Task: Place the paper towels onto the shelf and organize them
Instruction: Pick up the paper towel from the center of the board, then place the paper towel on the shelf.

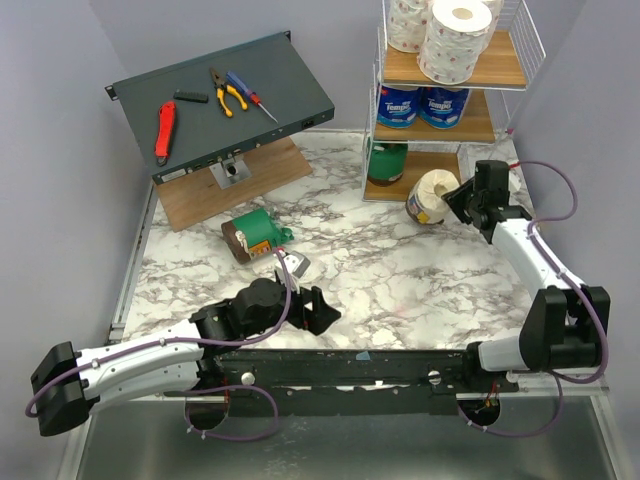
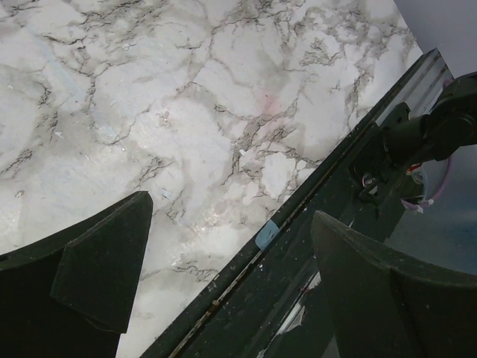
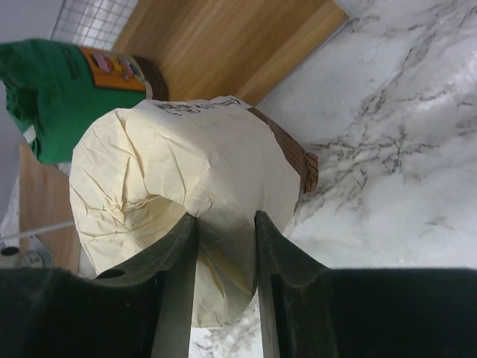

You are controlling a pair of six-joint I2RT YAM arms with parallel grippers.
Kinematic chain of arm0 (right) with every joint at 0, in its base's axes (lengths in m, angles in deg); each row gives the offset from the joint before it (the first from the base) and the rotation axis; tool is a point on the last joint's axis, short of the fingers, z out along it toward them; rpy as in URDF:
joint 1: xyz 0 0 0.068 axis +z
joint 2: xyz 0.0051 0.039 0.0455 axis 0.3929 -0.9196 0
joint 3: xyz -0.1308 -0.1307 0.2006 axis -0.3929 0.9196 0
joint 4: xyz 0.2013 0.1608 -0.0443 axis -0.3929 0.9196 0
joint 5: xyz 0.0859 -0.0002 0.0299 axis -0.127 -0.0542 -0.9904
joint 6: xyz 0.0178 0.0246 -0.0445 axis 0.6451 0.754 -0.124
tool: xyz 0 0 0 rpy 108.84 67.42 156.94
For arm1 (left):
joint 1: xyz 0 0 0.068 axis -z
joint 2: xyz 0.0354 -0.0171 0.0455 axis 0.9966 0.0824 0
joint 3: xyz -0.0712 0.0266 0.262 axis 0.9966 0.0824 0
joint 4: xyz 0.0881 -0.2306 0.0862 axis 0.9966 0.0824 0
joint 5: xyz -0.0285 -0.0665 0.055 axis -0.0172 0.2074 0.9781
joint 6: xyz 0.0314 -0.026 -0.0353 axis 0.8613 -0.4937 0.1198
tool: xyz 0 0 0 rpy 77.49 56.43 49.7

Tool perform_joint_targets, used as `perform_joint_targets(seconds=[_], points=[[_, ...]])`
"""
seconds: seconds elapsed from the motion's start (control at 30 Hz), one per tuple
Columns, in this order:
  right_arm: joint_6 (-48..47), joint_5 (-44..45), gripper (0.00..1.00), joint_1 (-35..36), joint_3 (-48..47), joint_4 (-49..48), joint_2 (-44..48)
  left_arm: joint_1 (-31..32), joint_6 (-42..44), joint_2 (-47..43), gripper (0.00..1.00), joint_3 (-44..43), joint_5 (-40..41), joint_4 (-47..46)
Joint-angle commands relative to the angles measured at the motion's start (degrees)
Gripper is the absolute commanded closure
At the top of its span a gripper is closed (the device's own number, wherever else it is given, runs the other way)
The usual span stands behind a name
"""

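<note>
The shelf (image 1: 500, 72) stands at the back right. White pink-speckled paper towels (image 1: 455, 40) fill its top tier, blue-and-white ones (image 1: 420, 105) the middle, and a green one (image 1: 387, 162) the bottom. My right gripper (image 1: 462, 200) is shut on a cream-and-brown roll (image 1: 432, 197) just in front of the bottom tier. In the right wrist view the fingers pinch the roll's cream paper end (image 3: 171, 171), with the green roll (image 3: 67, 89) and the shelf board (image 3: 223, 45) behind. Another green roll with brown ends (image 1: 255, 235) lies on the marble table. My left gripper (image 1: 320, 310) hangs open and empty over the table's front edge (image 2: 231, 209).
A dark grey slanted panel (image 1: 225, 100) at the back left carries a red-handled tool (image 1: 163, 130), yellow pliers (image 1: 225, 92) and a screwdriver. A wooden board (image 1: 200, 200) lies under it. The small grey-white camera on my left wrist is near the loose green roll. Walls close in on both sides.
</note>
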Motion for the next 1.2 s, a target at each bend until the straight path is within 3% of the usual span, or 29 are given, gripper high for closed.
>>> perform_joint_targets(seconds=[0.0,0.33,0.67,1.17], points=[[4.1,2.7,0.68,-0.4,-2.8,-9.2,-3.2,-0.1,0.9,-0.7,0.08,-0.5,2.3,0.4],[7.3,2.5,0.69,-0.4,-2.6,-18.9,-9.0,-0.2,1.5,-0.2,0.07,-0.6,3.5,0.4],[8.4,5.3,0.69,-0.3,-6.1,-20.4,-14.5,-0.2,3.3,3.8,0.07,-2.6,4.1,2.0],[9.4,2.5,0.67,-0.2,-10.2,-24.5,-21.2,-0.3,4.9,5.5,0.07,-3.6,5.7,2.9]])
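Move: The right hand already holds the cream paper towel by its right rim. The free spot it is bound for, on the shelf's lowest board, lies about 12 cm ahead, 4 cm left and 8 cm below. The green paper towel on that board stands some 14 cm ahead and 14 cm left, 7 cm lower; the right blue roll, one board up, is about 15 cm ahead, 3 cm left and 12 cm above. From the idle left hand the spot is roughly 37 cm ahead, 23 cm right and 7 cm lower. The right hand carries the cream paper towel about 10 cm forward, in under the middle board and over the lowest one, towards the free spot right of the green paper towel, sinking some 3 cm in two short steps near the start and the end. Its fingers keep their pinch on the rim while the wrist turns about 10 degrees, tipping up a little and turning clockwise, and the empty, open left hand sinks about 2 cm well away from the shelf. ##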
